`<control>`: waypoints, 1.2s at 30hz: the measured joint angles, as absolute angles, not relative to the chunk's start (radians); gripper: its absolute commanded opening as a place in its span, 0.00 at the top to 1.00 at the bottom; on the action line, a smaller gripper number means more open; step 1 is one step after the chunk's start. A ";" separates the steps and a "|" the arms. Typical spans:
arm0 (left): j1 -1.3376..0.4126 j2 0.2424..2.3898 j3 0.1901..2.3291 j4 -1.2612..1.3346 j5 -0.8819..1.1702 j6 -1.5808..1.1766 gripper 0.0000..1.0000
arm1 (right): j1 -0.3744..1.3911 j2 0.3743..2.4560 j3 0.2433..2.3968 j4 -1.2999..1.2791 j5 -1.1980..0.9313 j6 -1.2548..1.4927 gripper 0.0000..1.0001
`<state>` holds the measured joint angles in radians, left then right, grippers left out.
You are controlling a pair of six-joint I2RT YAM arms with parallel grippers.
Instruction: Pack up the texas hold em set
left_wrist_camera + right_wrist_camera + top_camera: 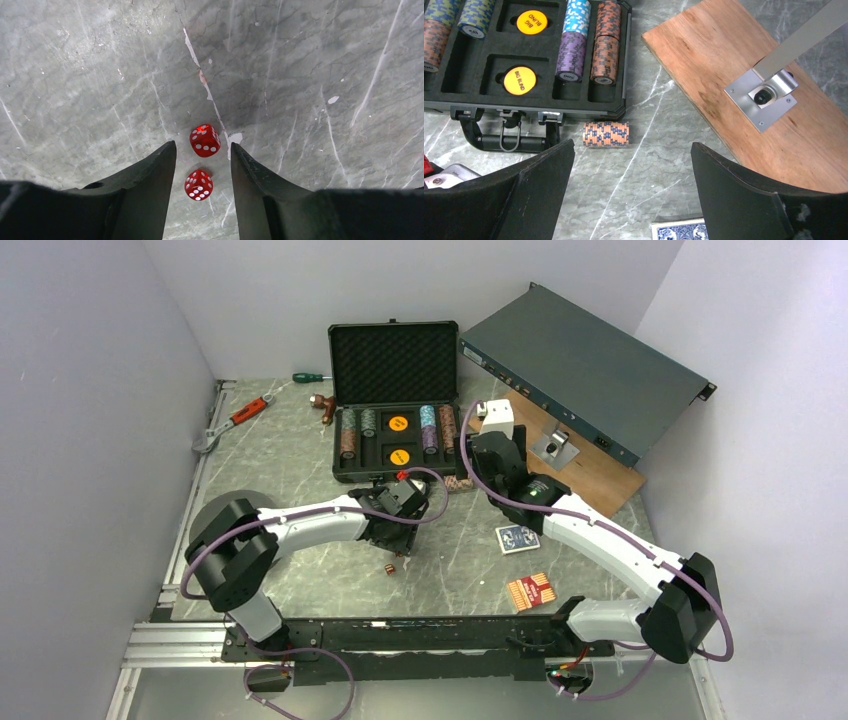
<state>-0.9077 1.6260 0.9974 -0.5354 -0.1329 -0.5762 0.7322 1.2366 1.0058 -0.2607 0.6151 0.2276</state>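
The black case (395, 400) lies open at the back, foam lid up, with chip stacks (571, 50) and two orange "BIG BLIND" buttons (519, 80) in its tray. Pointing down at the table, my left gripper (202, 146) is closing. One red die (198, 185) lies between its fingers, touching neither, and a second die (204, 140) lies just past the tips. In the top view both dice (391, 568) show as a small red spot. My right gripper (632, 145) hangs wide open and empty, short of an orange chip stack (606, 134) lying on its side beside the case handle (509, 142).
A blue card deck (517, 538) and a red-labelled pack of thin tan sticks lie on the table at the right. A long grey-green rack box (585, 370) rests on a wooden board (590, 470) with a metal bracket (761, 95). A wrench (235, 418) and a screwdriver (310, 377) lie at the back left.
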 measured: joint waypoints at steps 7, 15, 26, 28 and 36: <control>-0.908 1.635 0.997 -0.534 -0.133 -0.601 0.56 | 0.721 1.237 1.005 -0.260 0.603 0.229 0.10; -0.908 1.649 0.997 -0.527 -0.134 -0.614 0.59 | 0.720 1.236 1.002 -0.260 0.593 0.232 0.10; -0.908 1.662 1.005 -0.518 -0.132 -0.620 0.98 | 0.719 1.235 0.992 -0.260 0.592 0.233 0.10; -0.909 1.662 1.007 -0.516 -0.131 -0.622 1.00 | 0.719 1.235 0.991 -0.260 0.591 0.234 0.10; -0.909 1.662 1.013 -0.524 -0.136 -0.621 1.00 | 0.719 1.234 0.986 -0.260 0.586 0.235 0.10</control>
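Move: The red die the left hand is after lies almost between its half-open fingertips, about 2 cm below the hand point and a centimetre ahead and to the right. The second red die lies some 4 cm back and 2 cm to the left of that die. From the hand, the case handle is about 14 cm ahead and 2 right, and the loose orange chip stack 15 ahead and 13 right, both near table height. From the right hand, the first die is roughly 12 cm back, 19 left and 20 below. The left hand, pointing steeply down, eases barely 1 cm lower over the farther red die while its half-open fingers start to narrow. It then closes them almost fully onto that die, drifting about half a centimetre to the right and easing slightly back up as the tips come in from both sides and pinch it, with the wrist angle all but unchanged. ##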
